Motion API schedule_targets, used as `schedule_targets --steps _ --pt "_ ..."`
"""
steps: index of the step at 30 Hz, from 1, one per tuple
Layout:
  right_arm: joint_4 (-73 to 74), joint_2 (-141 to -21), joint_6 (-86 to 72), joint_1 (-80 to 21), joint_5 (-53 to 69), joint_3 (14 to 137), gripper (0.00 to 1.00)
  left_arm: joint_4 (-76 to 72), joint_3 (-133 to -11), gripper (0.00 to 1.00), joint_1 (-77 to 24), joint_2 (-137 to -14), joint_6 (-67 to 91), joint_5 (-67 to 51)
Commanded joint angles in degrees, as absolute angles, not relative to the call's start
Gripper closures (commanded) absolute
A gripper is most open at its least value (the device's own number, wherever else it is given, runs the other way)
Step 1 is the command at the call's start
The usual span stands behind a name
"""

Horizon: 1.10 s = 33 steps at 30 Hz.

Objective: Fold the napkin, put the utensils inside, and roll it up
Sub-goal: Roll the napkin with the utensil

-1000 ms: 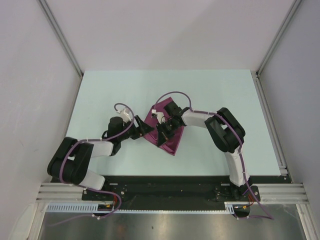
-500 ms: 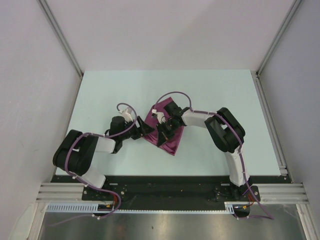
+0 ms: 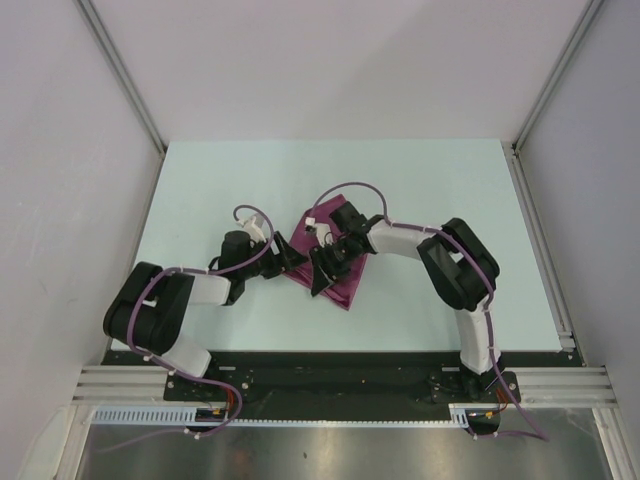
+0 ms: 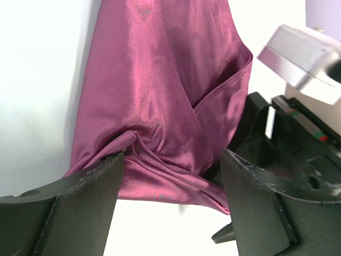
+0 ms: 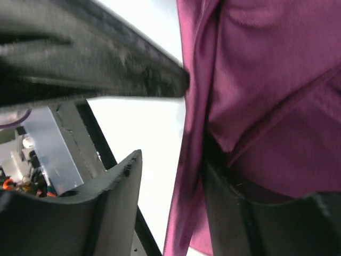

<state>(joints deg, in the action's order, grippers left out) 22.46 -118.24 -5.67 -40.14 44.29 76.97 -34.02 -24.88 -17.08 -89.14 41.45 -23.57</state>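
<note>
The plum napkin [image 3: 349, 284] lies folded and bunched at the table's middle, between both grippers. My left gripper [image 3: 297, 262] is at its left edge. In the left wrist view the left gripper [image 4: 170, 184] is open, with the napkin's [image 4: 160, 106] wrinkled near edge lying across the gap between its fingers [image 4: 80, 202]. My right gripper [image 3: 320, 275] rests on the napkin. In the right wrist view the right gripper [image 5: 170, 184] is open, and a hanging fold of napkin [image 5: 256, 80] drapes over its right finger [image 5: 266, 224]. No orange utensils show in any view.
The right arm's black wrist body [image 4: 298, 160] and its pale camera block [image 4: 301, 56] sit close beside the left gripper. The pale green table [image 3: 200, 180] is walled by grey panels left and right, with a metal rail [image 3: 540, 240] along its right edge.
The right gripper has slid slightly toward the near left over the napkin and its elbow has swung right. The left arm's elbow shifted earlier; its gripper stays at the napkin's left edge.
</note>
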Motion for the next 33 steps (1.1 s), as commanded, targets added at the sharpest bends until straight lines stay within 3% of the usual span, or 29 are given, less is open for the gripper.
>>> schedule_targets --steps 1,6,10,17,26,33 --pt "23.55 -111.8 -5.54 -39.55 39.64 74.71 0.45 -28.39 -24.43 0.2 -16.35 -90.09 37.97 -18.63" --pt "22.94 -105.92 -5.45 -38.94 33.76 70.76 0.39 -28.74 -23.91 0.2 -16.26 -90.18 37.97 -18.89" --pt "17.86 -97.06 -5.62 -39.11 27.0 65.4 0.29 -28.92 -23.91 0.2 -16.26 -90.18 37.97 -19.33" --pt "7.39 -85.71 -1.59 -46.39 4.79 55.29 0.2 -28.74 -23.82 0.2 -16.08 -90.26 38.23 -20.21" --pt "-2.19 -86.39 7.46 -62.57 -16.41 50.71 0.21 -27.86 -24.43 0.2 -15.82 -90.53 39.11 -21.44" --pt "-5.01 -93.77 12.04 -68.55 -24.16 51.77 0.26 -27.33 -24.79 0.2 -15.65 -90.97 38.94 -21.71"
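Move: From the right hand, the middle of the napkin's rolled near edge is almost between its half-open fingers, about 1 cm left and 2 cm below. The roll's right end sits some 5 cm back and 6 cm right, the unrolled part's middle about 9 cm ahead and 1 cm right. From the left hand, the middle of the rolled edge is roughly 5 cm back, 4 cm right and 3 cm down. The right hand comes free of the rolled edge, rising and swinging about 6 cm right along it while its fingers go from half to wide open. It then doubles back, some 5 cm left and 4 cm towards the base, staying above the roll as the wrist turns about 60 degrees, bringing the fingertips round from slightly backward to left and forward. The left hand stays put, open fingertips still resting on the roll's left part. ##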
